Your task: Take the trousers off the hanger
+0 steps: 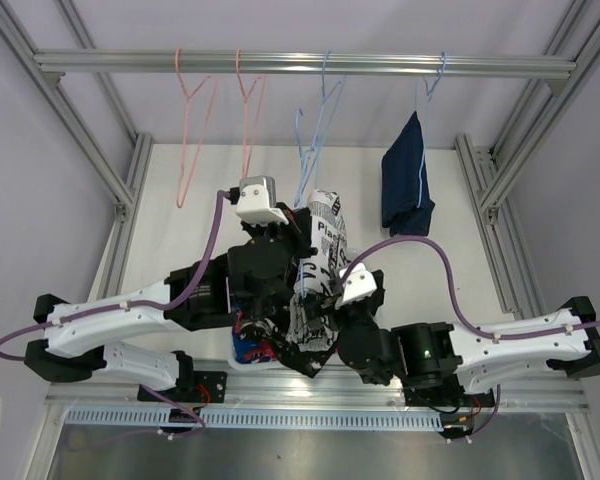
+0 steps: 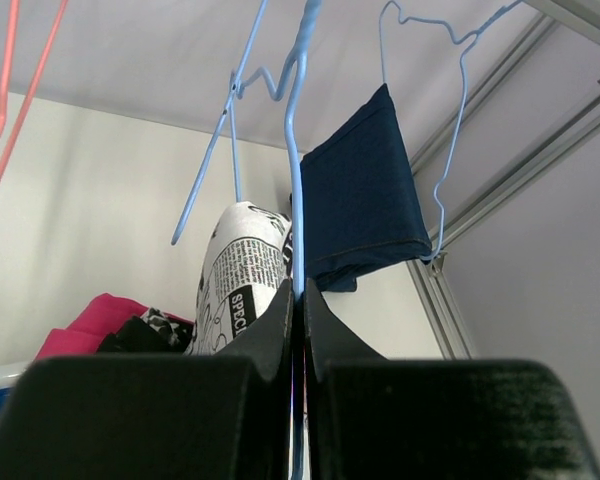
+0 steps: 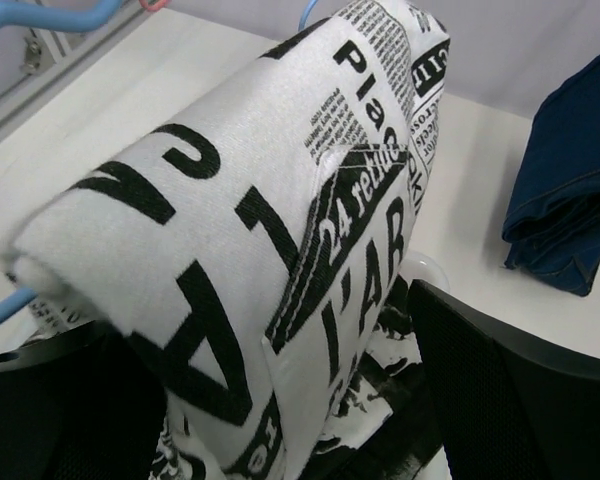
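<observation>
White trousers with black print (image 1: 320, 265) hang folded over a blue hanger (image 1: 310, 150). My left gripper (image 1: 292, 232) is shut on that hanger's thin wire (image 2: 293, 150), which runs up from between the fingertips (image 2: 280, 300). My right gripper (image 3: 280, 400) is open, its jaws standing on either side of the printed trousers (image 3: 280, 230); I cannot tell whether the pads touch the cloth. Dark blue denim trousers (image 1: 407, 190) hang on another blue hanger (image 2: 450, 130) to the right. The denim trousers (image 3: 570, 190) also show in the right wrist view.
Two bare pink hangers (image 1: 195, 110) hang from the top rail (image 1: 300, 64). A pile of garments lies under the arms near the front edge: pink (image 2: 80, 325), black with white pattern (image 2: 150, 325) and blue with red (image 1: 248, 345). Aluminium frame posts (image 1: 500, 190) flank the table.
</observation>
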`<action>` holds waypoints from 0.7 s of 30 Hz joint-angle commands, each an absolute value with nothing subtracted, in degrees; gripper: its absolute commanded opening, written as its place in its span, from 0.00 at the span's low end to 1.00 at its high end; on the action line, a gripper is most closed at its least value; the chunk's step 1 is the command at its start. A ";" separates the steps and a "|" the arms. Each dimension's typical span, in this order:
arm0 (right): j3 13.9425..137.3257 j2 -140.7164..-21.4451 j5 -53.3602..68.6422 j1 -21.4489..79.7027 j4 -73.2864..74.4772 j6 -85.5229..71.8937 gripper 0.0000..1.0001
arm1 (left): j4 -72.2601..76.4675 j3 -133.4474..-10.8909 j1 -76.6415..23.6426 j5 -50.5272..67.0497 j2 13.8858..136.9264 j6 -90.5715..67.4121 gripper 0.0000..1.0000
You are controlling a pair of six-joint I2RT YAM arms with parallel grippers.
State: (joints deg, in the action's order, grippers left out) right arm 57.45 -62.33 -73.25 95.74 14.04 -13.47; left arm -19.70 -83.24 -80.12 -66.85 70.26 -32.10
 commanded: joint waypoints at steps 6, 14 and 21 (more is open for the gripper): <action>57.04 -66.88 -75.50 91.15 6.42 -9.49 0.86 | -21.97 -83.50 -82.00 -67.24 68.29 -35.51 0.00; 56.52 -63.81 -75.06 90.53 7.38 -9.41 0.52 | -25.58 -82.80 -82.70 -67.85 68.12 -36.65 0.01; 56.77 -61.09 -72.87 89.91 5.36 -6.68 0.28 | -27.76 -80.86 -83.85 -67.59 69.43 -39.10 0.00</action>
State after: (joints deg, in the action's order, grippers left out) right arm 55.86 -63.09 -71.59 90.24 10.24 -7.62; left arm -26.02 -81.41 -83.26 -67.53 69.69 -36.32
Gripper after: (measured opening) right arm 0.298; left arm 0.008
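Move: The left fingers are already shut on the blue hanger, and the printed trousers draped over it have their middle roughly level with that hand in reach, about 4 cm to its right and 11 cm below. From the open right hand, the trousers' middle is some 5 cm ahead and 3 cm left, at about its height. The basket with the removed trousers is about 4 cm ahead of the right hand, 7 cm left and 27 cm below; the navy trousers hang some 20 cm ahead, 17 cm right, about level in height. The right hand pushes forward about 2.5 cm into the printed trousers, dipping some 2 cm and edging left before it rises again and swings back right, while its fingers close from wide open to about a third, taking the folded cloth between them. The left hand keeps its shut grip on the blue hanger, sinks about 2.5 cm and, late on, draws back 1.5 cm, tilting only slightly. ##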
